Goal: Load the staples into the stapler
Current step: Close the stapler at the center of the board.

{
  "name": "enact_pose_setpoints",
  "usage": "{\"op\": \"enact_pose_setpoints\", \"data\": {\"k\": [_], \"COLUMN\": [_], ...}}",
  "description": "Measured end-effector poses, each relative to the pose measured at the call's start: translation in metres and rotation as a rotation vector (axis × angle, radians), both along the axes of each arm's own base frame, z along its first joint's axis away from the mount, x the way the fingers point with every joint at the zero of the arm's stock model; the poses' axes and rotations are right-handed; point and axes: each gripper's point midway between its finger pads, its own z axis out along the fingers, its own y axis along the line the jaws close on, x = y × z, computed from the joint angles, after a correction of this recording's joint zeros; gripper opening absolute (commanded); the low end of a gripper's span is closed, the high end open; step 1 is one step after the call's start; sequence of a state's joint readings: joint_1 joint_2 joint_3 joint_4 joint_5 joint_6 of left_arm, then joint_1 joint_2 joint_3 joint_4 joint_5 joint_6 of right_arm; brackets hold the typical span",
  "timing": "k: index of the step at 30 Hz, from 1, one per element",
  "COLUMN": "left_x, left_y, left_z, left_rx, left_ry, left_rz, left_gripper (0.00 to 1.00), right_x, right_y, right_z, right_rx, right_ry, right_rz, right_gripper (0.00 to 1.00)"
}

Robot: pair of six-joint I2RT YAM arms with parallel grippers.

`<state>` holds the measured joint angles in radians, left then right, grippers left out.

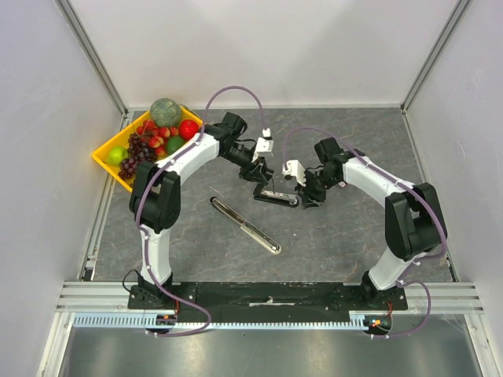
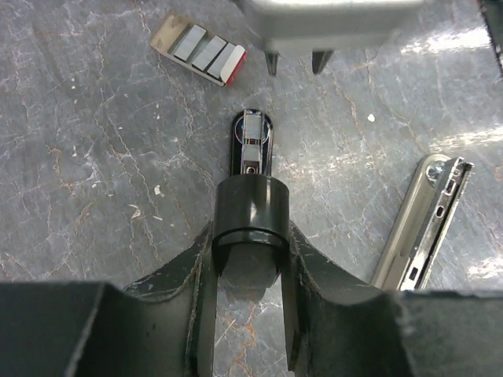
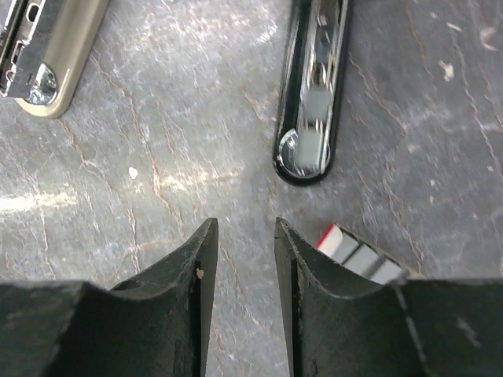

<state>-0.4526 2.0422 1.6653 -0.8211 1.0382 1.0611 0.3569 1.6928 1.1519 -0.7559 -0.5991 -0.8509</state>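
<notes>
There are two staplers, a black one and a silver one, both opened up. The black one's base has a shiny channel on top. My left gripper is shut on the black stapler's raised top lid. The long silver stapler lies opened out on the table, nearer the arm bases. The staples are grey strips in a small white-and-red box beside the base's far tip. My right gripper hovers open over bare table just short of that tip, nothing between its fingers, its right finger hiding part of the box.
A yellow tray of fruit stands at the back left corner. Grey walls and metal rails enclose the dark stone-patterned table. The two grippers face each other closely over the base.
</notes>
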Motion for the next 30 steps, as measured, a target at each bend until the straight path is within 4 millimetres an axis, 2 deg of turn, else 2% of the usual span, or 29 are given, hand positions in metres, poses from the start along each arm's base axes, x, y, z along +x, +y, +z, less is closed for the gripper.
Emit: {"op": "enact_pose_setpoints", "data": {"k": [5, 9, 12, 16, 24, 30], "left_x": [-0.011, -0.026, -0.036, -0.045, -0.044, -0.043], "left_y": [-0.018, -0.033, -0.040, -0.043, -0.049, -0.054], "left_z": [-0.015, -0.028, -0.051, -0.083, -0.089, -0.094], "left_rx": [0.112, 0.195, 0.284, 0.379, 0.474, 0.539], "left_ry": [-0.042, -0.059, -0.062, -0.047, -0.130, -0.205], "left_rz": [-0.004, -0.018, -0.027, -0.033, -0.019, -0.019], "left_gripper": [0.02, 0.02, 0.02, 0.02, 0.02, 0.02], "right_x": [0.012, 0.021, 0.025, 0.025, 0.029, 0.030], "right_y": [-0.024, -0.047, -0.058, -0.063, -0.082, -0.085], "right_z": [0.013, 0.033, 0.051, 0.066, 0.074, 0.079], "right_rx": [0.025, 0.055, 0.078, 0.103, 0.114, 0.125], "right_ry": [-0.011, -0.052, -0.102, -0.137, -0.156, -0.166], "right_rz": [-0.072, -0.146, -0.179, -0.188, -0.248, -0.260], "right_gripper": [0.42, 0.41, 0.41, 0.41, 0.41, 0.41]}}
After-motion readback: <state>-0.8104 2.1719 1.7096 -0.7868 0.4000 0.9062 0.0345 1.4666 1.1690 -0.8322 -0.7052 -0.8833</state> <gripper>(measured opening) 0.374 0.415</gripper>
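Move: The left gripper already pinches the raised cover of the black stapler. The stapler's open base is centred roughly 5 cm to its right, 4 cm back and 11 cm below. At base height, the staple tray lies about 15 cm right of that gripper and 1 cm back, and the open beige stapler some 10 cm back and 4 cm left. From the empty right gripper, the base is about 9 cm left, 4 cm ahead and 5 cm lower. Keep the left fingers pinched on the black stapler's cover and swing it down about 9 cm, also right and back some 5 cm each way, onto its base, tipping the fingers about 30 degrees more steeply down and slowing over the last part. Meanwhile draw the right gripper clear of the stapler, about 8 cm right and 8 cm up with a little forward, its fingers unchanged. ##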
